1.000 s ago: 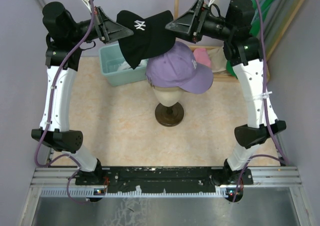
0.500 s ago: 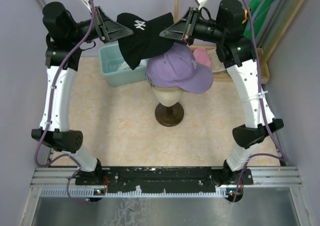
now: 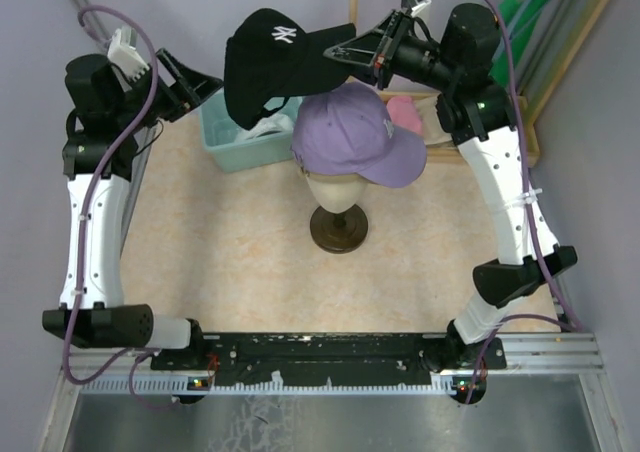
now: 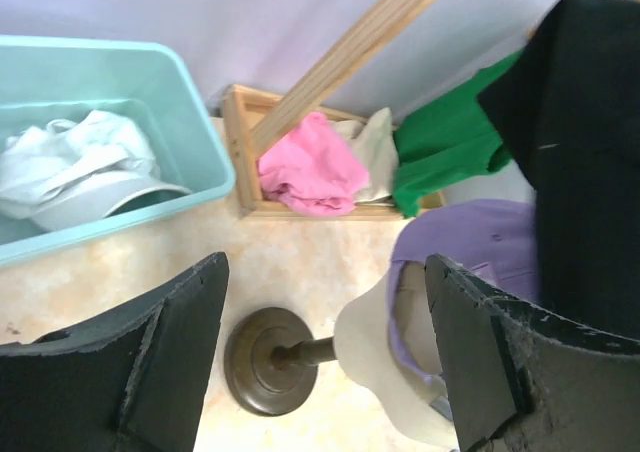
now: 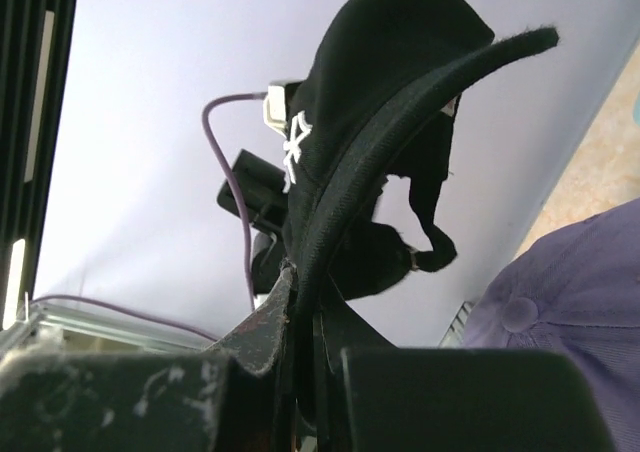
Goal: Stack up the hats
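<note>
The black hat (image 3: 275,57) with a white logo hangs in the air above the teal bin, and my right gripper (image 3: 347,49) is shut on its brim. In the right wrist view the brim (image 5: 400,142) runs down between the pinched jaws (image 5: 300,307). Just below it, a purple hat (image 3: 355,132) sits on the mannequin head (image 4: 375,347). A white hat (image 4: 100,187) lies in the teal bin (image 3: 222,137). My left gripper (image 3: 203,84) stands open and apart from the black hat, to its left; nothing is between its fingers (image 4: 150,372).
The mannequin stands on a round dark base (image 3: 338,230) mid-table. A wooden box (image 4: 245,152) behind it holds a pink cloth (image 4: 305,167) and beige fabric (image 4: 375,152). A green top (image 4: 450,142) lies beside it. Wooden sticks lean at the back wall.
My left gripper let go of the black hat, opened, and drew back to the left. My right gripper shut on the brim and now holds the hat alone, and the hat shifted a little.
</note>
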Available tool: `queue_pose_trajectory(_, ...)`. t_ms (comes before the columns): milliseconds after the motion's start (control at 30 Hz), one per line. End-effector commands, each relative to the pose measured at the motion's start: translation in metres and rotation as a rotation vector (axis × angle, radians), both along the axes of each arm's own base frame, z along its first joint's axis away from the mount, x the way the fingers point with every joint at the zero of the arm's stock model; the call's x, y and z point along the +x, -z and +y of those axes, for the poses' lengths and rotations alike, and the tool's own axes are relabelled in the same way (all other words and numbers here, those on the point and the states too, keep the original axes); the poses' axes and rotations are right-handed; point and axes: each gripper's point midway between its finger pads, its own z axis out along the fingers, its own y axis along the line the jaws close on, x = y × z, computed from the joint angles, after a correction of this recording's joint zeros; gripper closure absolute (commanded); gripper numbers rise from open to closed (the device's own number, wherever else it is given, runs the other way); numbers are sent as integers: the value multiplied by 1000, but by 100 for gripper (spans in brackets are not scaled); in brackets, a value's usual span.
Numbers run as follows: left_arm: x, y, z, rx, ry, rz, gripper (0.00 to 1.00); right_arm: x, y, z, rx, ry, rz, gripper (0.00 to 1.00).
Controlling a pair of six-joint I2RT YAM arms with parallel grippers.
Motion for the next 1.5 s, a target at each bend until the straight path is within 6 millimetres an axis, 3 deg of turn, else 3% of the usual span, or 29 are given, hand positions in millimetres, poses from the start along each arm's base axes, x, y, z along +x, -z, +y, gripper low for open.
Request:
queue_pose_trajectory(0,6,34,20,78,-88,43,17,-30,-44,-19,78,-11,-95,100)
queue_pose_trajectory(67,1,46,9,63,-20,62,25,-23,-38,-20,101,-10,-83,100)
queue_pose_trajectory(133,-10,45,-1,33,43,29,28,-17,-39,-21,157,-20,-68,100)
queue_pose_trajectory(233,-32,23,-16,-27,133,-110,30,-11,-46,-21,199,-9,-71,100)
queue_pose_trajectory(433,-70,-5,-33,-157,266,-261,44,-19,-84,-32,453,-64,-84,100)
queue_pose_trajectory(600,-102,-53,-47,-353,440,-403,51,-22,-94,-35,484,-73,-93,100)
queue_pose_trajectory(833,-118,-103,-60,-628,615,-415,73,-27,-116,-34,631,-102,-108,100)
queue_pose_trajectory(933,-125,-128,-72,-721,705,-430,74,-35,-126,-30,672,-142,-110,100)
queue_pose_trajectory(1000,-125,-139,-77,-773,745,-433,74,-25,-121,-20,669,-147,-94,100)
queue_pose_trajectory(1200,-135,-172,-84,-965,842,-475,75,-24,-121,-14,694,-142,-97,100)
queue_pose_trajectory(1333,-142,-184,-97,-1048,923,-487,76,-19,-113,-11,709,-133,-88,100)
queue_pose_trajectory(1467,-144,-183,-107,-1122,918,-501,77,-23,-114,-6,714,-148,-91,100)
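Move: The black cap, its brim already pinched by the right hand, has its crown about 9 cm to the left hand's right, 4 cm back and some 5 cm above it. From the right hand the purple hat on the head form, where the cap belongs, lies about 16 cm below, 4 cm back and level sideways; the cap's crown is roughly 14 cm to the left and 2 cm ahead. The bin lies about 14 cm straight ahead of the left hand, some 40 cm down. The open, empty left hand first dips about 8 cm, then sweeps back, to the right and up beneath the cap's rear strap, ending some 17 cm higher than it began, while its wrist rolls and swings clockwise until the fingers point up and to the right, and they close most of the way without taking hold. Meanwhile the right hand keeps its pinch on the brim, rises about 9 cm away from the purple hat and rolls its left-pointing fingers upward by some 35 degrees, tilting the crown end up. ##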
